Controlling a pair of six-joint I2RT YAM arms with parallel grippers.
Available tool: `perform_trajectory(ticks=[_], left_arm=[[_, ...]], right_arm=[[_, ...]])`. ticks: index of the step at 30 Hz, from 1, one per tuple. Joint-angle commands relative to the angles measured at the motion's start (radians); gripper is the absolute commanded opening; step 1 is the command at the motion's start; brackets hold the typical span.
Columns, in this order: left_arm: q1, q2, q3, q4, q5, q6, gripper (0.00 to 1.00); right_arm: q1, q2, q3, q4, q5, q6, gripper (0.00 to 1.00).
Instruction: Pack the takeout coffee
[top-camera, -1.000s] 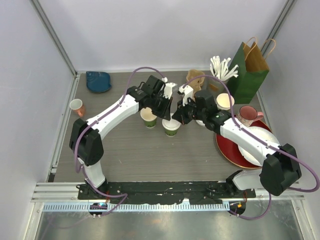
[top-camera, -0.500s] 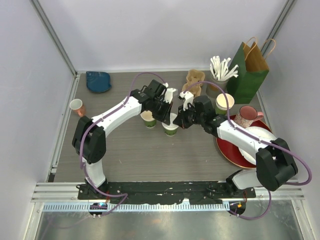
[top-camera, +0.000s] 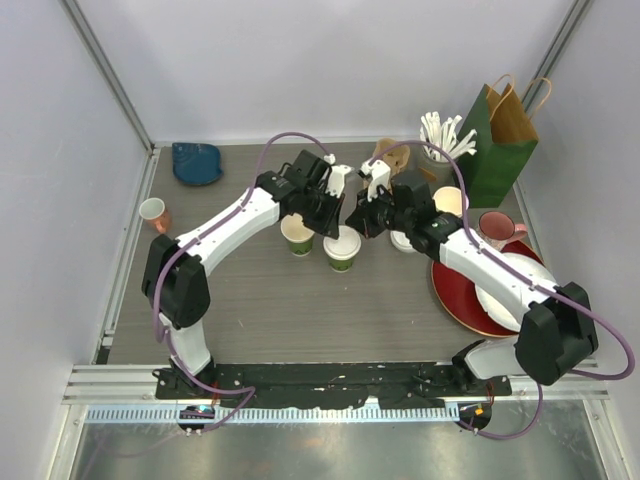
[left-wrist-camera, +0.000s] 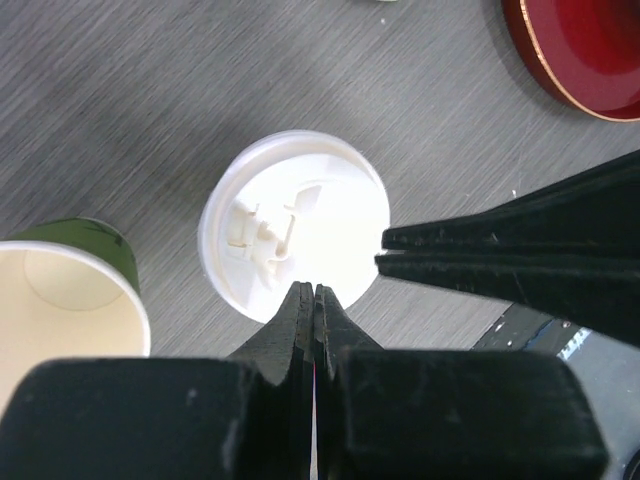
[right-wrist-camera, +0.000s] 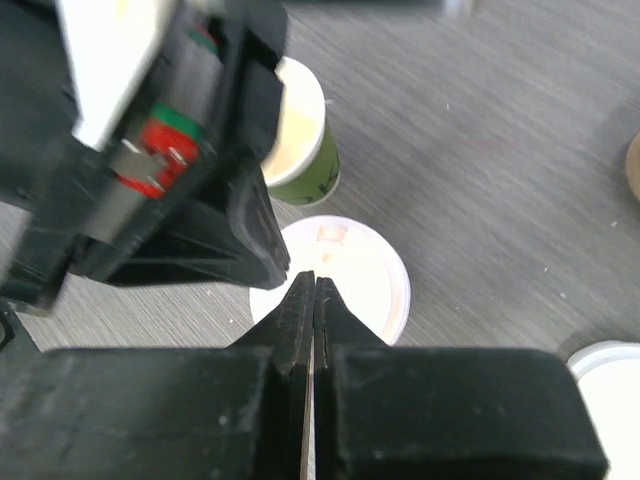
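Note:
One takeout coffee cup (top-camera: 342, 248), dark green with a white lid (left-wrist-camera: 295, 225), stands mid-table. Just left of it is a second green cup (top-camera: 297, 235), lidless and cream inside (left-wrist-camera: 65, 300). My left gripper (top-camera: 331, 224) is shut and empty, its tips (left-wrist-camera: 315, 292) at the near rim of the lid. From the other side my right gripper (top-camera: 352, 220) is also shut and empty, its tips (right-wrist-camera: 314, 282) over the lid's (right-wrist-camera: 345, 275) edge, almost meeting the left fingers (right-wrist-camera: 255, 230). A loose white lid (top-camera: 404, 241) lies to the right.
A stack of lidless cups (top-camera: 450, 201), a pink mug (top-camera: 495, 230) and a red plate (top-camera: 470, 300) holding a white plate sit at right. A green paper bag (top-camera: 495, 140), straws (top-camera: 445, 135) and a cardboard carrier (top-camera: 390, 155) stand behind. Far left are a blue dish (top-camera: 197, 162) and a small cup (top-camera: 153, 212).
Half a second ago both shut grippers were down over the lidded cup. They have since moved only slightly, and are still over the lid.

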Motion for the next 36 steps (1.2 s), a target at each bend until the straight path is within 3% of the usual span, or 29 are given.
perform_trajectory(ticks=[1, 9, 24, 36], left_arm=[[0.023, -0.014, -0.035, 0.03, -0.037, 0.023, 0.0], [0.023, 0.009, -0.098, 0.04, -0.038, 0.041, 0.0], [0.028, -0.06, 0.023, 0.02, -0.052, 0.057, 0.0], [0.032, 0.009, -0.089, 0.052, -0.058, 0.06, 0.0]], right_arm=[[-0.012, 0.04, -0.089, 0.066, 0.004, 0.004, 0.01], [-0.012, 0.015, -0.213, 0.098, -0.008, 0.041, 0.01], [-0.013, 0.038, 0.08, -0.014, -0.001, -0.032, 0.01], [-0.018, 0.124, -0.113, 0.072, -0.021, 0.009, 0.01]])
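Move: The white lid sitting on its coffee cup lies just under both hovering hands: from the left hand about 2 cm to the right, 1 cm back and 3 cm below; from the right hand some 2 cm to the left, 1 cm back and 8 cm below. The open cup stands about 8 cm left of the left hand and 3 cm ahead, its middle 7 cm lower. The loose white lids lie roughly 12 cm right of the right hand, 4 cm ahead and 15 cm down. The lid on the cup is worked by both shut grippers in two downstrokes: the right hand sinks about 6.5 cm towards it while the left sinks 2.5 cm, both pause low, rise to slightly above their starting heights, then drop again until their fingertips touch its top, the left near its left rim, the right nearer the middle. The right hand tips downward some 10 degrees on each stroke; the left ends 2 cm farther left. ##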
